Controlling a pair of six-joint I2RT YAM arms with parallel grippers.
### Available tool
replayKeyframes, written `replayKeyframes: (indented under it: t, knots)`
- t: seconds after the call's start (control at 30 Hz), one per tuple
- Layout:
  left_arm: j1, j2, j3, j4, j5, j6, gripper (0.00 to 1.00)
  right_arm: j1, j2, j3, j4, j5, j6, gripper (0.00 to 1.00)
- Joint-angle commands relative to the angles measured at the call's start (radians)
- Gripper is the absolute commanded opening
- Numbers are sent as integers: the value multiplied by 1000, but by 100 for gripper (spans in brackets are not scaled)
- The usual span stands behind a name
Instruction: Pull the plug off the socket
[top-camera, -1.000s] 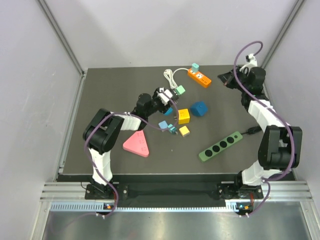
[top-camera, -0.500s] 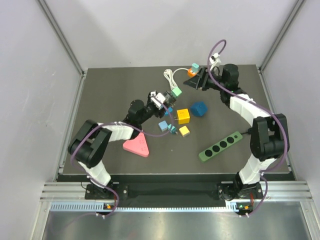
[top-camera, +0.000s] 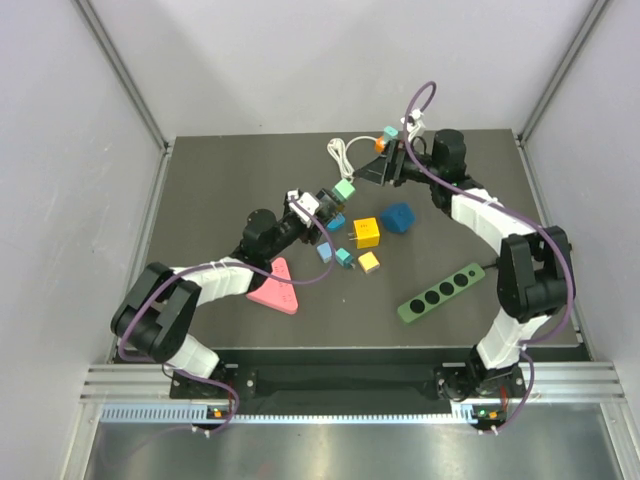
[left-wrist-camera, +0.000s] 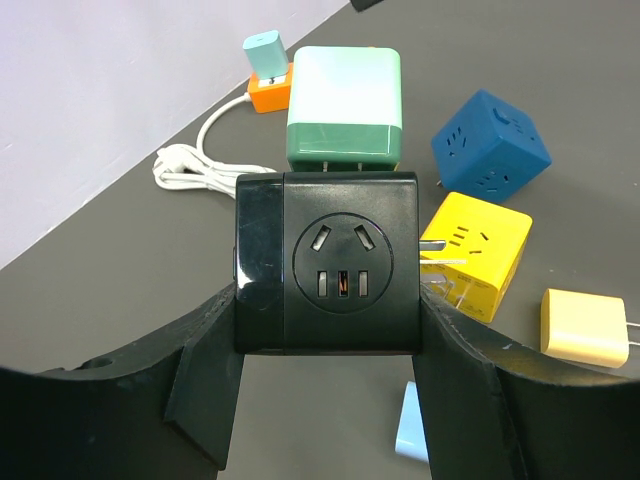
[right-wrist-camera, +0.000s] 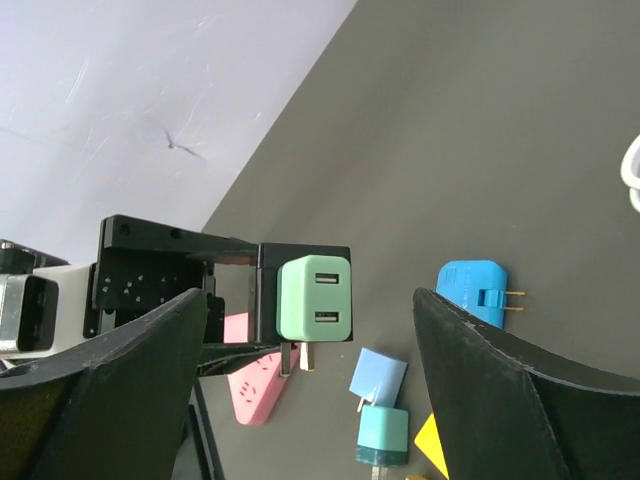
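Note:
My left gripper (left-wrist-camera: 327, 322) is shut on a black socket cube (left-wrist-camera: 327, 262), one finger on each of its sides, and holds it off the table. A mint-green plug (left-wrist-camera: 343, 110) with two USB ports sits in the socket's far face. In the top view the plug (top-camera: 345, 188) and socket (top-camera: 328, 198) hang over the middle of the mat. My right gripper (top-camera: 378, 170) is just to their back right. In the right wrist view its jaws (right-wrist-camera: 310, 295) are open wide, with the plug (right-wrist-camera: 314, 298) framed between the fingers but touching neither.
On the mat lie a blue cube socket (top-camera: 398, 218), a yellow cube (top-camera: 367, 232), a small yellow plug (top-camera: 369, 262), a light blue adaptor (top-camera: 326, 250), a pink triangular socket (top-camera: 273, 286) and a green power strip (top-camera: 441, 292). A white cable (top-camera: 342, 155) and an orange strip (top-camera: 384, 144) lie at the back.
My right arm has swung left from the back right corner to just beside the plug, and its jaws have opened. My left arm has risen and drawn back a little, carrying the socket slightly left.

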Motion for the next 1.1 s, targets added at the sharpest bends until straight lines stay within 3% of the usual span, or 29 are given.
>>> replayKeyframes:
  t: [0.0,0.2,0.7,0.8,0.83,0.9,0.93,1.03,1.07]
  knots:
    - [-3,-43,10,52,11,1,0,16,14,62,14,-23,-10,83]
    - [-8,-49,17,63,16,-4,0,39,91,103,-9,-29,-5,67]
    - [-14,-20,79,57,17,7,0,109,171,123,78,-98,81,54]
    - [-12,-11,93,49,19,8,0,108,174,106,123,-105,115,43]
    - [-12,-8,95,48,19,5,0,109,171,105,120,-98,118,32]
    - [-12,-9,92,45,17,-4,0,108,169,105,121,-78,115,18]
    - [-12,-11,92,32,13,-8,0,106,166,103,121,-69,113,0]
    - [-14,-20,86,2,-9,-30,0,103,120,52,172,40,93,0]
    - [-14,-23,87,-42,-12,-36,0,105,94,27,192,168,46,0]
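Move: The right hand hangs open near the green plug, which lies about 5 cm to its left, 1 cm back and 4 cm lower. The yellow cube is straight below and some 8 cm back. The blue cube is roughly 7 cm right and 5 cm back, and the flat blue plug 6 cm left and 5 cm back, all on the table 20-odd cm down. From the left hand, which holds the black socket, the green plug is about 4 cm ahead and 3 cm right, nearly level. The right fingers close onto the green plug and pinch it by its sides. To get there the hand travels about 5 cm left while dipping some 4 cm, then rises about 1 cm as the fingers narrow around the plug. The left hand keeps its grip on the black socket, nearly still, and lifts about 1 cm late on. ##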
